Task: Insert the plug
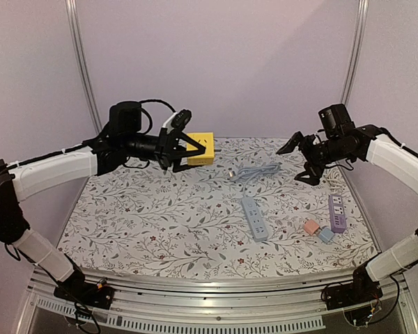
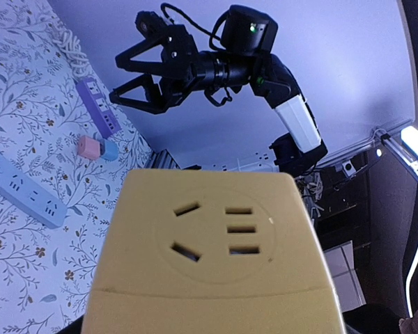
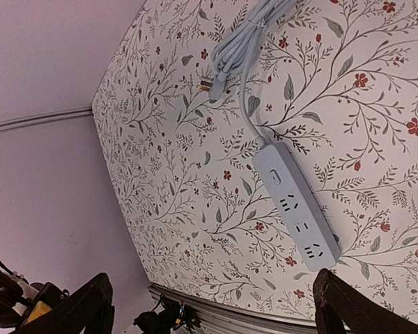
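My left gripper (image 1: 187, 151) is shut on a yellow socket cube (image 1: 200, 148), held in the air over the far left of the table. In the left wrist view the cube (image 2: 216, 257) fills the lower frame with its slotted face up and hides my fingers. A pale blue power strip (image 1: 254, 218) lies flat mid-table. Its coiled cord (image 1: 256, 171) ends in the plug (image 3: 208, 85), which lies loose on the cloth. My right gripper (image 1: 304, 157) hangs open and empty above the far right, its dark fingertips (image 3: 348, 306) wide apart over bare cloth.
A purple power strip (image 1: 337, 212) lies at the right, with a small pink cube (image 1: 311, 226) and a small blue cube (image 1: 325, 234) beside it. Metal posts stand at the back corners. The flowered cloth (image 1: 160, 216) ends at a metal rail along the near edge.
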You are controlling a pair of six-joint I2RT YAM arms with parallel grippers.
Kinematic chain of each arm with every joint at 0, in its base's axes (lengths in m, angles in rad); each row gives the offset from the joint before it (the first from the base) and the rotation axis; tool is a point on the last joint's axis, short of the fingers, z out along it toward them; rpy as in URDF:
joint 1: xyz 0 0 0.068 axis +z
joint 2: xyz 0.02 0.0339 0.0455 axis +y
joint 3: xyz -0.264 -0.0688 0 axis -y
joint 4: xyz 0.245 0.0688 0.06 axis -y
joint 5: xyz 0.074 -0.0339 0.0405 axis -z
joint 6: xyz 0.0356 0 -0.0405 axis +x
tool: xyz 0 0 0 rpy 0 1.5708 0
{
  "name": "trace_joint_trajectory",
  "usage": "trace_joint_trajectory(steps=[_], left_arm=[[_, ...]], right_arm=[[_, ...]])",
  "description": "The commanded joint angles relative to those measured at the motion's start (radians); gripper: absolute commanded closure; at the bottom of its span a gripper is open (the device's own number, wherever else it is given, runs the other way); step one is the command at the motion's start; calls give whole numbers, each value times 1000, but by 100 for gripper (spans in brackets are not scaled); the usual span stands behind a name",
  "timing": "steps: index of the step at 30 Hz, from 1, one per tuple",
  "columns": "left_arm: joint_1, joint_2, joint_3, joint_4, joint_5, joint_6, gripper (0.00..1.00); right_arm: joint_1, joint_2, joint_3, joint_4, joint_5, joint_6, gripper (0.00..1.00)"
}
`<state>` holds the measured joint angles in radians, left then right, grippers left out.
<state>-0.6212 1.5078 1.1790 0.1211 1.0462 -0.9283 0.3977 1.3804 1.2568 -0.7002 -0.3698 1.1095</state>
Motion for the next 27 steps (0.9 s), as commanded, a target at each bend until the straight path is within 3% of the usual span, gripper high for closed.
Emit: trace_joint_trajectory(steps=[1, 5, 9, 13, 19, 27], left_arm=[[9, -15, -5, 36, 26, -6, 100], [9, -20, 3, -29, -4, 21, 100], [9, -11, 77, -367, -123, 218, 100], [9, -40, 64, -455, -207, 253, 100], [9, -68, 75, -764, -514, 369, 100], [9, -154, -5, -875, -711, 388, 100]], right_arm=[[-5, 42, 45, -50, -29, -128, 1], [-5, 60, 51, -81, -21, -208, 1], [5, 82, 56, -118, 30, -302, 1], [39, 103, 65, -133, 61, -370, 1], [93, 152, 70, -143, 62, -438, 1], [134, 246, 86, -175, 84, -505, 1]])
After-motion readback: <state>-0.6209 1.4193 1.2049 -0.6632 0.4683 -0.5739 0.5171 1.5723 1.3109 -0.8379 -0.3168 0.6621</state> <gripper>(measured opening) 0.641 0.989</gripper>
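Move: My right hand is empty and open, with the white power strip about 2 cm farther out, 9 cm to its left and 21 cm below. The strip's cable coil lies some 20 cm beyond the strip and 3 cm to the right of it; the pink block lies about 19 cm to the right of the strip and 3 cm nearer me. From my left hand, which already holds the yellow plug, the strip is roughly 6 cm ahead, 19 cm right and 30 cm down. I sink my open right hand about 7 cm towards the strip, easing left, and turn it some 25 degrees counter-clockwise while its fingers tip steeper, bringing the gap into line with the strip. Meanwhile my left hand keeps its grip on the yellow plug, dropping about 12 cm and drawing left, its right-pointing fingers tilting down nearly 40 degrees and swinging counter-clockwise. ##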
